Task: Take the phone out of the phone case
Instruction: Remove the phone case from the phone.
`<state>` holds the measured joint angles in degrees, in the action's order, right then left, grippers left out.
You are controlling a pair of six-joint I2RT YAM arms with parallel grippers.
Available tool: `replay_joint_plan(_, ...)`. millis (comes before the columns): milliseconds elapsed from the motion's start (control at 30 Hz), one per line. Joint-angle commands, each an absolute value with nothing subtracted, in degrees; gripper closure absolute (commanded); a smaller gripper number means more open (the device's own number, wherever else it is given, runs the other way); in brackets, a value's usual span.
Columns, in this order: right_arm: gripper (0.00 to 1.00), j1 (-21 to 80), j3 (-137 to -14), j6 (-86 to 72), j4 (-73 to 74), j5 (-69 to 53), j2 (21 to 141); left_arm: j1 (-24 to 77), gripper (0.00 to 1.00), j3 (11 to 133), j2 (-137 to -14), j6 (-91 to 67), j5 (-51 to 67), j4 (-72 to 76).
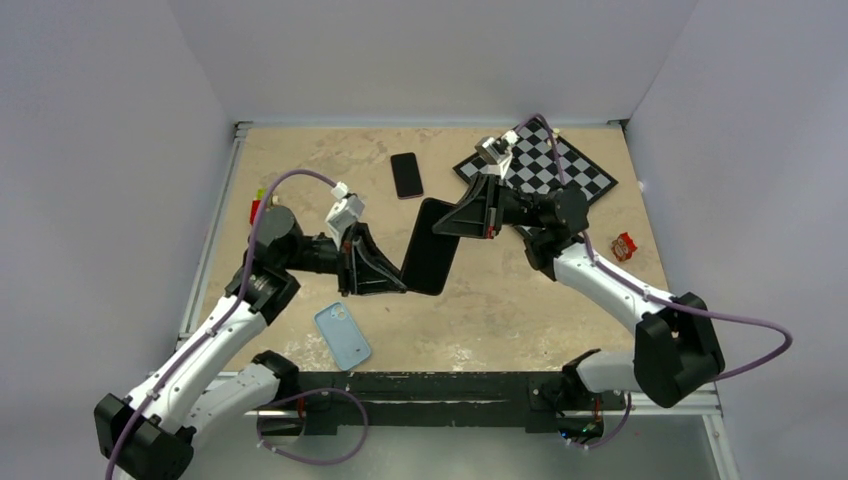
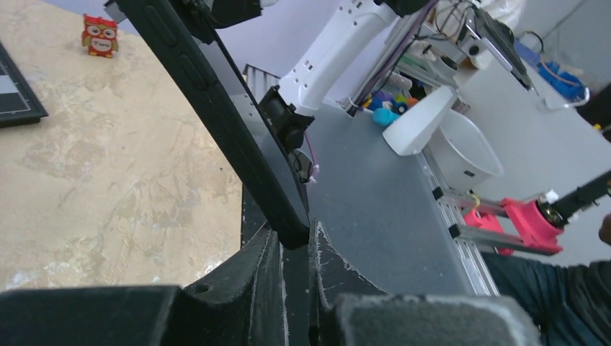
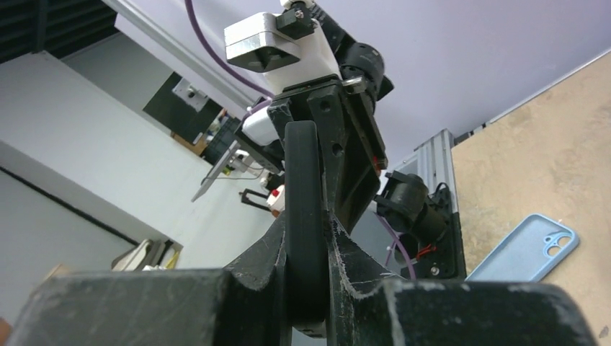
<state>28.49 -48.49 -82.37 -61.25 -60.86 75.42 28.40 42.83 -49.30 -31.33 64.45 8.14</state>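
A black phone in its black case [image 1: 430,250] hangs tilted in the air over the middle of the table, held between both grippers. I cannot tell the phone from the case. My left gripper [image 1: 400,284] is shut on its lower near corner; in the left wrist view the gripper [image 2: 295,241] pinches the case's end [image 2: 216,122]. My right gripper [image 1: 447,222] is shut on its upper far end; in the right wrist view the gripper [image 3: 306,231] clamps the black edge [image 3: 302,180].
An empty light blue phone case [image 1: 343,335] lies near the front edge, also in the right wrist view [image 3: 522,249]. A bare black phone [image 1: 406,175] lies at the back. A chessboard [image 1: 545,165] sits back right, a small red owl figure [image 1: 624,245] at the right.
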Motion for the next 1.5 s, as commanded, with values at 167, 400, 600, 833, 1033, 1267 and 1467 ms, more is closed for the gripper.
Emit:
replay_joint_plan(167,1.0,32.0,-50.0,-105.3,-81.7,-57.7,76.5,27.7,1.0,46.9,-59.7,-22.8,68.6,16.4)
replay_joint_plan(400,1.0,33.4,-50.6,-107.8,-83.5,-55.2,77.2,27.8,1.0,48.2,-61.4,-18.9,63.7,13.4)
replay_joint_plan(600,1.0,35.5,-51.3,-112.0,-87.3,-51.7,79.1,27.8,1.0,44.8,-59.5,-14.7,58.1,17.0)
replay_joint_plan(833,1.0,36.1,-51.4,-112.7,-89.6,-50.7,80.7,27.7,1.0,46.3,-60.0,-9.6,54.4,10.7)
replay_joint_plan(1033,1.0,36.3,-51.5,-110.4,-88.9,-48.3,81.6,27.9,1.0,46.3,-59.3,-20.1,39.7,8.5)
replay_joint_plan(1267,1.0,37.1,-50.2,-88.3,-66.3,-41.3,74.5,28.9,0.7,35.0,-53.4,-42.2,32.0,23.0)
replay_joint_plan(1467,1.0,38.5,-50.3,-86.8,-67.5,-36.9,74.9,30.6,0.51,29.3,-53.1,-50.4,30.9,34.1)
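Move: The phone in its black case is held up between the hands: the left fingers pinch its near left corner, and its middle lies about 5 cm ahead, 4 cm right of and 4 cm above them. From the right fingers the middle is roughly 2 cm left, 2 cm below and 1 cm back. On the table, nearly 30 cm below the left hand, the light blue case lies about 17 cm left and level with it; the bare phone lies some 45 cm ahead and 3 cm right. Keep the left pinch on the black case's near corner and pull it against the right grip, turning the left wrist about 10 degrees clockwise while the right hand rises some 2 cm and tips its fingertips upward. Then bring both hands forward, the left about 4 cm and sinking, opening its fingers to release the corner; the right keeps hold and turns clockwise. ##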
